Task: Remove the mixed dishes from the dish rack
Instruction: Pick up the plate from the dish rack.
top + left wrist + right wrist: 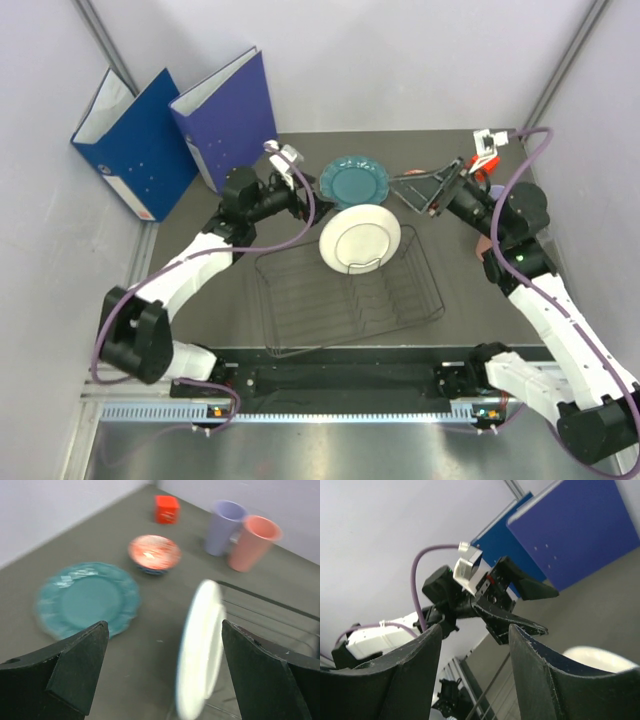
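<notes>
The dark wire dish rack (350, 295) sits mid-table. A white plate (360, 237) stands on edge in its far slots; it also shows in the left wrist view (202, 647), blurred. The teal plate (354, 181) lies flat on the table behind the rack. In the left wrist view the teal plate (87, 598), the red-patterned bowl (154, 553), the lavender cup (225, 527) and the salmon-pink cup (254, 542) stand on the table. My left gripper (302, 203) is open and empty, left of the white plate. My right gripper (418, 193) is open and empty, right of it. The clear glass is out of view.
Two blue binders (180, 130) stand at the back left. A small red block (166, 509) sits beyond the bowl. The right wrist view looks across at my left arm's gripper (510, 605) and the binders (580, 530).
</notes>
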Controlling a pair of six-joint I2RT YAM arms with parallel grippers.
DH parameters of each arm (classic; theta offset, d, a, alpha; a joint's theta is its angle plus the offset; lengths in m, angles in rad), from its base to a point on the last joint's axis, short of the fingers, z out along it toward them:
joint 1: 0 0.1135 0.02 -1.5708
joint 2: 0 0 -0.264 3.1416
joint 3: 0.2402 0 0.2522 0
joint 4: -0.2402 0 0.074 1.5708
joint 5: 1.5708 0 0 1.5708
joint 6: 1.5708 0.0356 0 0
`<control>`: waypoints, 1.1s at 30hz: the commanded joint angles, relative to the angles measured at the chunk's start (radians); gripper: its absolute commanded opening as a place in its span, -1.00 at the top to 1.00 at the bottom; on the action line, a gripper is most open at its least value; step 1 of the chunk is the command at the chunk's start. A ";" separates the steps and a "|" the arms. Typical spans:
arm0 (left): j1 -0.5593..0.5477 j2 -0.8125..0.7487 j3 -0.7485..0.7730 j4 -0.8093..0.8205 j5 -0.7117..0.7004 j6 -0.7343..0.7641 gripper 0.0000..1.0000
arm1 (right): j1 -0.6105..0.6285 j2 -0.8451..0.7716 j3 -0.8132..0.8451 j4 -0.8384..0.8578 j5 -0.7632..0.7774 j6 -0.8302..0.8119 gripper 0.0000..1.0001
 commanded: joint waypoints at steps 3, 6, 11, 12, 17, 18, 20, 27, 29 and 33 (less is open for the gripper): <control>-0.002 0.135 0.033 0.201 0.429 -0.176 -0.98 | 0.023 -0.065 -0.068 -0.071 0.041 -0.065 -0.12; 0.000 0.146 0.028 0.188 0.426 -0.135 -0.98 | 0.024 -0.077 -0.072 -0.089 0.042 -0.079 -0.12; -0.002 0.205 0.057 0.145 0.498 -0.130 -0.98 | 0.026 -0.071 -0.077 -0.108 0.047 -0.093 -0.12; -0.003 0.225 0.062 0.146 0.507 -0.139 -0.98 | 0.024 -0.069 -0.081 -0.108 0.047 -0.092 -0.12; -0.003 0.273 0.072 0.130 0.506 -0.131 -0.98 | 0.027 -0.072 -0.104 -0.106 0.050 -0.093 -0.12; -0.003 0.284 0.072 0.136 0.509 -0.137 -0.98 | 0.026 -0.074 -0.106 -0.108 0.051 -0.096 -0.12; -0.003 0.296 0.078 0.137 0.513 -0.142 -0.98 | 0.027 -0.078 -0.115 -0.114 0.056 -0.102 -0.12; -0.034 0.295 0.075 0.134 0.556 -0.154 -0.26 | 0.027 -0.075 -0.150 -0.115 0.065 -0.116 -0.11; -0.052 0.273 0.068 0.070 0.544 -0.093 -0.23 | 0.027 -0.074 -0.164 -0.112 0.067 -0.118 -0.11; -0.104 0.245 0.051 -0.036 0.512 -0.004 -0.21 | 0.029 -0.074 -0.184 -0.096 0.065 -0.113 -0.11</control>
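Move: The white plate leans upright in the dish rack; its middle is about 14 cm right of the left hand, 5 cm back and 15 cm lower. The teal plate lies flat some 22 cm beyond the white plate, nearly in line with it. The rack's middle is about 15 cm back and 10 cm right of the left hand, well below. From the right hand, the white plate is 6 cm ahead, 11 cm left and some 31 cm down. Down, right and back, about 8 cm lower in all, the left hand sinks to the white plate's left rim, swinging some 30 degrees clockwise and tipping its fingers down about 20. Late on, its wide-open fingers close partway, one on each side of the rim, and the far finger comes up against the plate's back. The right hand, still part open, lowers nearly straight some 9 cm towards the plate. ##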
